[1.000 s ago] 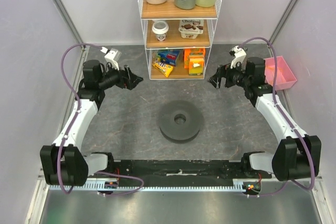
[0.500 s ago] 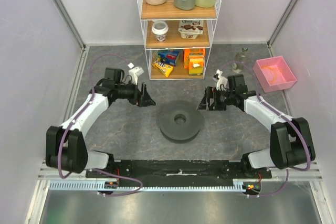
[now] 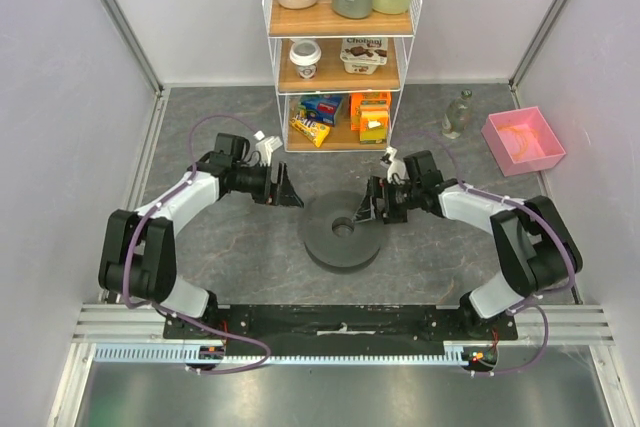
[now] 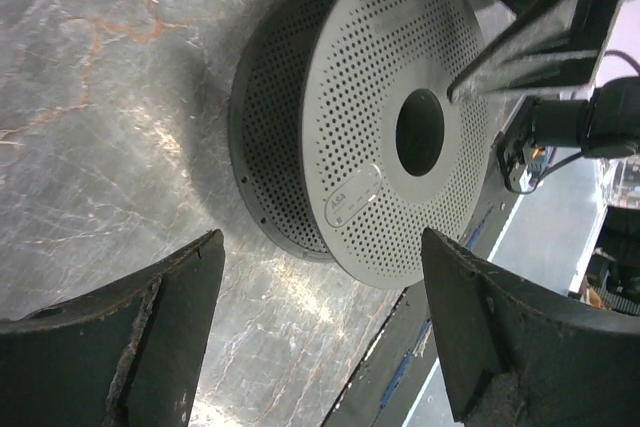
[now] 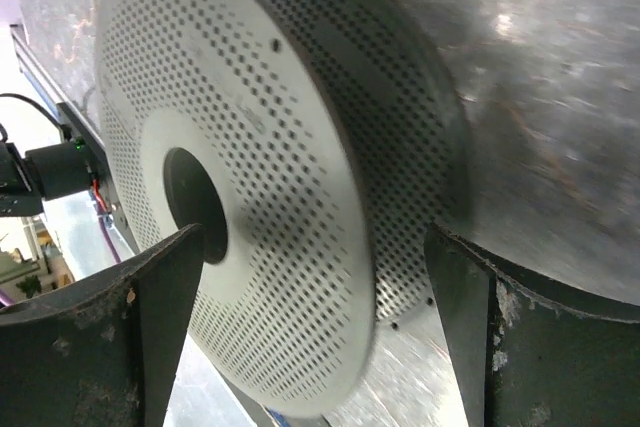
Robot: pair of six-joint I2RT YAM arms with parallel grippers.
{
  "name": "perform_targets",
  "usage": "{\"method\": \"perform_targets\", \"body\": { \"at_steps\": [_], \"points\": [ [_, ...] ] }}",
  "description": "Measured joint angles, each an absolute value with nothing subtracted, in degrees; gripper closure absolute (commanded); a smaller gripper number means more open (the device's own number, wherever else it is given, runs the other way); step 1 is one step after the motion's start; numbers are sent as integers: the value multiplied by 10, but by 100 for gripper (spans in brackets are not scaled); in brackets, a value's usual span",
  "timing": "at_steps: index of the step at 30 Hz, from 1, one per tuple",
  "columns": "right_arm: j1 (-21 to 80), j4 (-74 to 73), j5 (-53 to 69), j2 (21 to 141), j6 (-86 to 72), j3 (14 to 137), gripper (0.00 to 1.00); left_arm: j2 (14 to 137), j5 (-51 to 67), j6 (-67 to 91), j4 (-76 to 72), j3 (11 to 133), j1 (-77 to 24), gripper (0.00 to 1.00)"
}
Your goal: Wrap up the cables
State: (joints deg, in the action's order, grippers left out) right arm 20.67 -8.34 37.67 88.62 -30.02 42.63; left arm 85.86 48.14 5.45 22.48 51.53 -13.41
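Note:
The thin yellow-orange cable [image 3: 517, 133] lies in loose loops inside the pink tray [image 3: 545, 154] at the back right, far from both grippers. A dark grey perforated spool [image 3: 343, 230] lies flat in the middle of the table. My left gripper [image 3: 293, 197] is open and empty just left of the spool's far rim. My right gripper [image 3: 370, 205] is open and empty at the spool's right rim. The left wrist view shows the spool [image 4: 390, 127] beyond the open left gripper [image 4: 322, 277]. The right wrist view shows the spool [image 5: 250, 207] between the open fingers of the right gripper [image 5: 313, 247].
A white wire shelf [image 3: 344, 47] with bottles, cups and snack packs stands at the back centre. A small clear bottle [image 3: 457, 115] stands left of the pink tray. A black rail [image 3: 340, 322] runs along the near edge between the arm bases.
Both arms have swung inward from the sides and lowered, closing in on the spool from left and right. Both grippers have stayed open. The pink tray is uncovered now.

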Motion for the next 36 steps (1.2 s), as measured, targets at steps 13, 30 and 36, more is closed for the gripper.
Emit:
{"method": "perform_targets", "body": {
  "at_steps": [13, 30, 36],
  "points": [
    [339, 38, 375, 1004, -411, 515, 2, 836, 481, 86, 190, 516, -46, 13],
    [130, -194, 254, 884, -162, 620, 1, 800, 470, 123, 149, 517, -46, 13],
    [-69, -335, 275, 804, 3, 721, 1, 764, 457, 115, 152, 517, -46, 15]
  ]
}}
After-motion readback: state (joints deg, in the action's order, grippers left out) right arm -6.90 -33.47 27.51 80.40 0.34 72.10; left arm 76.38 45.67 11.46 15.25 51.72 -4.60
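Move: The dark reel lies flat just beside the open right hand: its middle is about 7 cm to that hand's left, 4 cm back and 3 cm below. The orange boxes in the rack stand roughly 18 cm straight ahead, and the glass bottle some 19 cm ahead and 18 cm to the right, both about level in height. From the left hand, the reel's middle is about 11 cm right, 6 cm back and 8 cm below. The reel is pushed to the left by the open right hand, which sweeps some 11 cm left from beside the hub, then swings back right and forward towards the bottle, rising to about 15 cm higher with its fingers tipping up. The open left hand backs off left and forward from the reel, then rises, about 9 cm in all. ##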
